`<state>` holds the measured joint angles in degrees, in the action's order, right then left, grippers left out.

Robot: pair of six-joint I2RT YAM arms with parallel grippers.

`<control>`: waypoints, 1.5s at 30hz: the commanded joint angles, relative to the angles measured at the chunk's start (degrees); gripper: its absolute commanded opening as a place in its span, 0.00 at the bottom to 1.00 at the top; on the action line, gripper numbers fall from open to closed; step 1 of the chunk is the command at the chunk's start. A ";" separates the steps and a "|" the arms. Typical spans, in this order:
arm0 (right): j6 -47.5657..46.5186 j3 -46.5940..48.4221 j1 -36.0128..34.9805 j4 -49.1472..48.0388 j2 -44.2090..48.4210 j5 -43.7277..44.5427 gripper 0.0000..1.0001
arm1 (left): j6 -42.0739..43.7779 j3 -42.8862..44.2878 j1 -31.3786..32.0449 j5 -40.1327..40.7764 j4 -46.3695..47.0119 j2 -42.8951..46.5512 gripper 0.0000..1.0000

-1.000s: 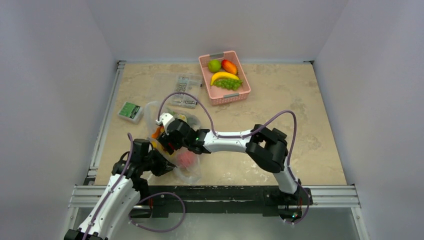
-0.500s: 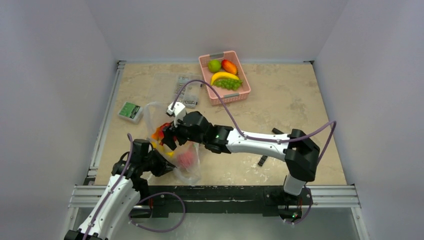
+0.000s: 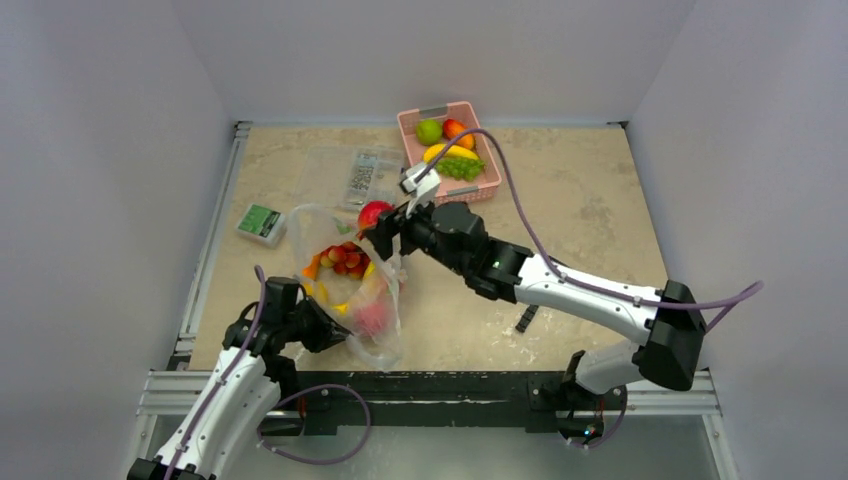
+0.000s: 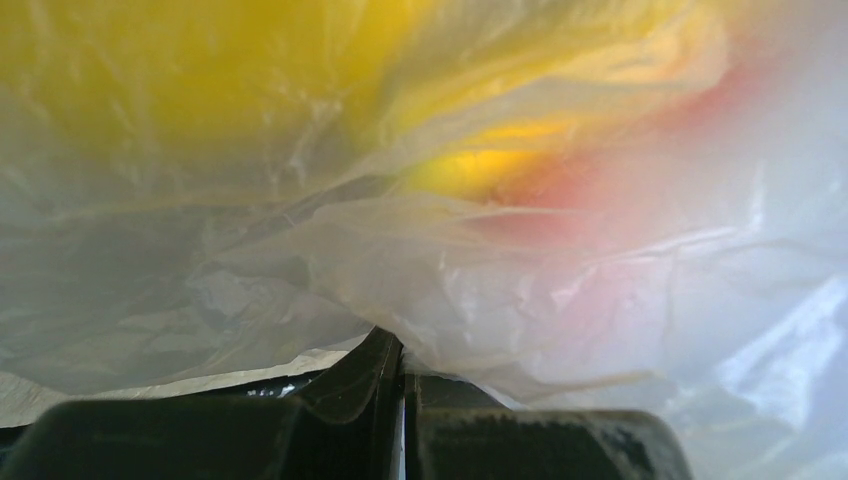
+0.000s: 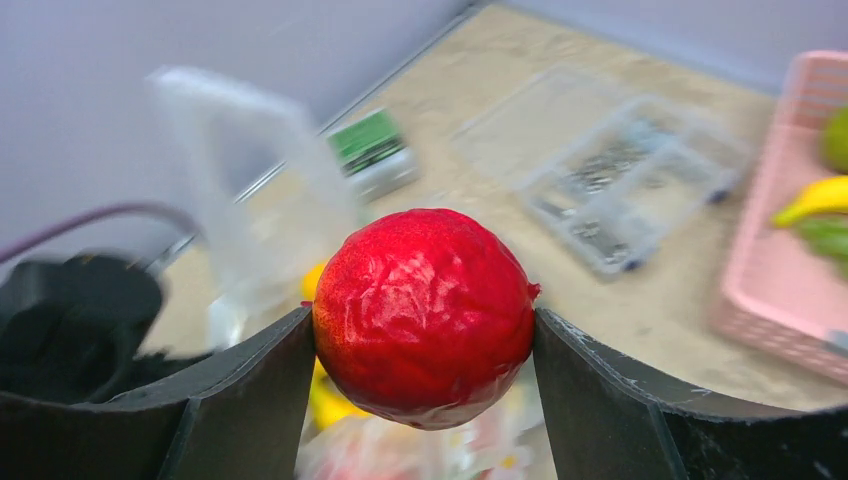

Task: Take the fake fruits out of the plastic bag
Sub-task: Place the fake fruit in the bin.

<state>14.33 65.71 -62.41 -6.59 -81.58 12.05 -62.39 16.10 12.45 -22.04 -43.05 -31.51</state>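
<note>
My right gripper [image 5: 423, 322] is shut on a glossy red fake fruit [image 5: 425, 310], one finger against each side of it. From above, that fruit [image 3: 375, 213] hangs over the far rim of the clear plastic bag [image 3: 385, 345], clear of the mouth. Several more fake fruits lie inside the bag: small red ones [image 3: 345, 258], a yellow one [image 3: 322, 292] and a pink-red one [image 3: 372, 318]. At the bag's near left corner my left gripper [image 3: 325, 333] is shut on the film. The left wrist view shows those jaws closed with bag plastic [image 4: 520, 290] pinched between them.
A pink basket [image 3: 455, 195] at the far side holds a green fruit, a banana and grapes. Left of it is a flat clear case of dark parts [image 3: 365, 175]. A small green box [image 3: 262, 222] sits near the left rail, and small dark pieces [image 3: 525, 320] lie on the table.
My right gripper has come up out of the bag with the red fruit and swung away toward the basket. The left gripper and bag corner have stayed put.
</note>
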 commanded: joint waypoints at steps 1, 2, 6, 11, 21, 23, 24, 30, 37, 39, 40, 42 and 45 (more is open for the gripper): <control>0.87 -1.15 8.73 -3.63 1.70 7.51 0.00 | 0.16 2.33 0.21 0.33 -0.96 0.39 0.00; 0.94 -0.51 10.55 -3.10 1.00 8.49 0.00 | 0.12 2.39 0.21 0.40 -0.97 0.33 0.00; 1.62 4.37 18.34 -0.93 -4.36 8.04 0.00 | 0.08 2.53 0.21 0.24 -0.97 0.20 0.00; 1.05 14.36 26.22 3.86 -16.35 3.52 0.02 | 0.25 2.65 0.21 0.27 -1.43 0.04 0.00; -1.74 41.48 34.97 22.29 -40.72 -6.29 0.12 | 0.43 4.30 0.21 0.43 -2.87 0.11 0.00; -2.90 44.73 35.42 24.72 -43.47 -8.73 0.15 | 0.36 4.25 0.20 0.48 -2.98 0.39 0.00; -3.38 46.06 35.48 25.96 -44.52 -9.30 0.17 | 0.34 4.18 0.21 0.51 -3.08 0.47 0.00; -4.02 46.72 35.52 28.84 -46.51 -14.67 0.30 | -0.17 3.59 0.21 0.55 -3.53 1.58 0.00; -4.04 46.52 35.55 29.87 -48.15 -20.84 0.46 | -0.19 4.18 0.21 0.65 -4.01 1.62 0.00; -3.58 45.80 35.52 29.85 -47.66 -22.36 0.52 | -0.24 4.38 0.21 0.72 -4.12 1.78 0.00; -3.43 45.37 35.60 29.83 -47.50 -22.56 0.54 | -0.35 4.46 0.21 0.75 -4.05 1.87 0.00; -3.44 44.33 35.52 29.00 -46.95 -22.43 0.63 | -0.36 4.70 0.21 0.87 -4.06 1.82 0.00; -4.20 44.32 35.52 29.13 -46.51 -21.22 0.73 | -0.28 5.03 0.21 0.74 -3.97 1.32 0.00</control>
<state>11.03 110.10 -26.63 23.18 -130.04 -7.40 -62.41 18.50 12.45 -21.56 -46.89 -30.04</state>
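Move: The right hand holds the pomegranate high. The middle of the pink bin lies about 33 cm ahead of it, 16 cm to its right and some 24 cm below. Inside the bin the grapes are roughly 30 cm ahead and 18 cm right, the banana 35 cm ahead and 16 cm right. The screw box sits 28 cm ahead and 2 cm left, the plastic bag 2 cm ahead and 7 cm left. From the left hand the bin lies about 45 cm ahead and 22 cm right, at nearly its height. Keeping the pomegranate pinched between its fingers, the right hand sweeps some 30 cm forward and about 13 cm right, then sinks nearly 20 cm to the bin's near-left part, drawing back and left a few centimetres at the end. It swings clockwise, then partly back, while the fingers tip down some 35 degrees. The left fingers stay shut on the bag's edge. ##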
